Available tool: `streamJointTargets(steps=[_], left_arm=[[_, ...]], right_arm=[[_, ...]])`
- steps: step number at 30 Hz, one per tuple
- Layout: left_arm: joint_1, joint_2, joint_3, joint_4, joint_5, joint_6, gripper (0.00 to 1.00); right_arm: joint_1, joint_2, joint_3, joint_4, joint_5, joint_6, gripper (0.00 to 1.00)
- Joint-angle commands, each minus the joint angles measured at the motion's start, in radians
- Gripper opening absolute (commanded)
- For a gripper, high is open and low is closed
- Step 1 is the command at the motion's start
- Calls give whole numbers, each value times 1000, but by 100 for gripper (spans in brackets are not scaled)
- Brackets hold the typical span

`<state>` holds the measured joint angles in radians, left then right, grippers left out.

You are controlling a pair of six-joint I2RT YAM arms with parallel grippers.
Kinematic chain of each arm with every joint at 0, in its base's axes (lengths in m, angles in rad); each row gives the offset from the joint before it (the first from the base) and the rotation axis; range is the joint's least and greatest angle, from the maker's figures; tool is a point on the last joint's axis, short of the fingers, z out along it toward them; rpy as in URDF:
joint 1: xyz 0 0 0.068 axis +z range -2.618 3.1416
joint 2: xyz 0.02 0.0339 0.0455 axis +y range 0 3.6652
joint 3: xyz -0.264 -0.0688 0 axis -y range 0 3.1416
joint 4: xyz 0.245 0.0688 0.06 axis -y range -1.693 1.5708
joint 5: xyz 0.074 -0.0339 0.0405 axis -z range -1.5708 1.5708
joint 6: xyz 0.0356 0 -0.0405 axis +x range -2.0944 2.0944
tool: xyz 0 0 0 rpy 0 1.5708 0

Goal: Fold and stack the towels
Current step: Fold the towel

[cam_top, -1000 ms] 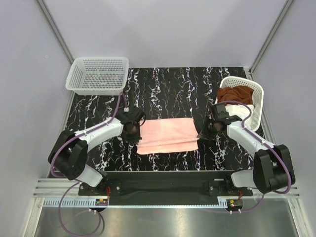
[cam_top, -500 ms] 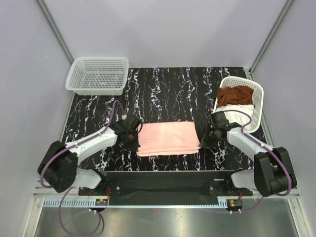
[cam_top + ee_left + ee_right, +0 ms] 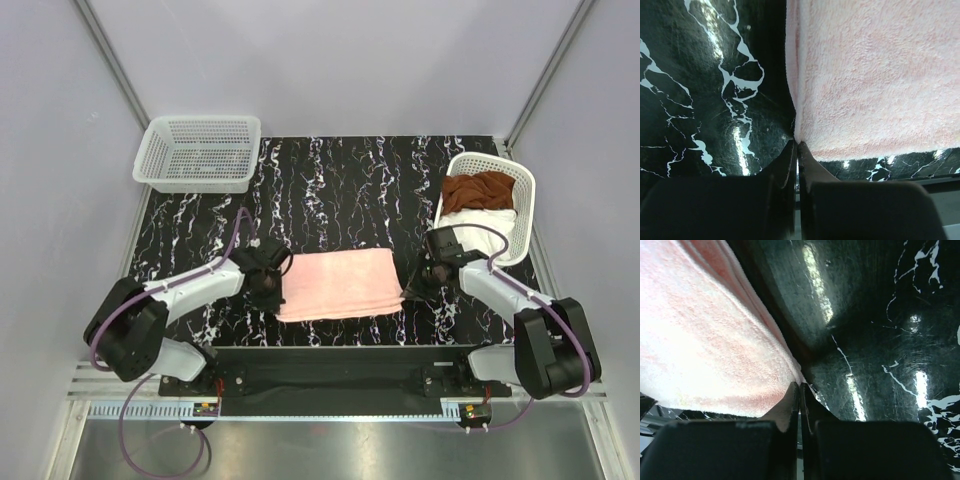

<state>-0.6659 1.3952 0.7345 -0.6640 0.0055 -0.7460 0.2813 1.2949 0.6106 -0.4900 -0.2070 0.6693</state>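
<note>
A pale pink towel (image 3: pixel 340 284) lies folded flat on the black marbled table, near its front edge. My left gripper (image 3: pixel 272 285) is at the towel's left end, shut on its near corner; in the left wrist view the pink towel (image 3: pixel 875 75) runs into the closed tips of the left gripper (image 3: pixel 797 142). My right gripper (image 3: pixel 415 287) is shut on the right end in the same way; the pink towel (image 3: pixel 700 340) meets the right gripper (image 3: pixel 800 385) at its tips. A rust-brown towel (image 3: pixel 478 190) and a white towel (image 3: pixel 490 220) lie bunched in the right basket (image 3: pixel 528 205).
A white mesh basket (image 3: pixel 190 180) stands at the far left corner of the table with nothing showing inside. The right basket leans against the right wall. The black rail with both arm bases runs along the near edge, just beyond the towel's front hem.
Both grippers have moved toward the near edge and lower, carrying the pink towel's ends. The towel's raised upper layer now lies flat, and the towel sits slightly nearer the front.
</note>
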Motion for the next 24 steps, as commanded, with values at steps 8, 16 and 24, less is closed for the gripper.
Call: streamJointTargets(steps=[8, 16, 24], left_arm=[[-12, -140, 139, -138, -30, -6, 0], [-41, -78, -72, 12, 13, -33, 0], [-55, -50, 15, -81, -54, -4, 36]], right_arm=[[4, -117, 99, -145, 37, -11, 0], [4, -86, -34, -32, 37, 50, 1], [4, -121, 11, -96, 52, 52, 39]])
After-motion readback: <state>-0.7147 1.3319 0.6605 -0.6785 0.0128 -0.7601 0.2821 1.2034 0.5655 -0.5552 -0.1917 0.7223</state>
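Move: Each hand pinches its near corner of the folded pink towel; the lay-down spot is about 3 cm back and 1 cm down from my left hand, 2 cm back and 1 cm down from my right. The towel's middle lies some 7 cm ahead and 11 cm right of my left hand, 4 cm ahead and 11 cm left of my right. My right hand also has the white towel pile about 18 cm ahead and 17 cm to its right. Keeping both corners pinched, I flick them up and slightly forward, about 6 cm up with my left hand and 4 with my right. Then I draw both back towards my base and down, roughly 5 cm back on the left and 3 to 4 on the right, until the corners are low over the table, and part the fingers of both hands about a third to let go. ##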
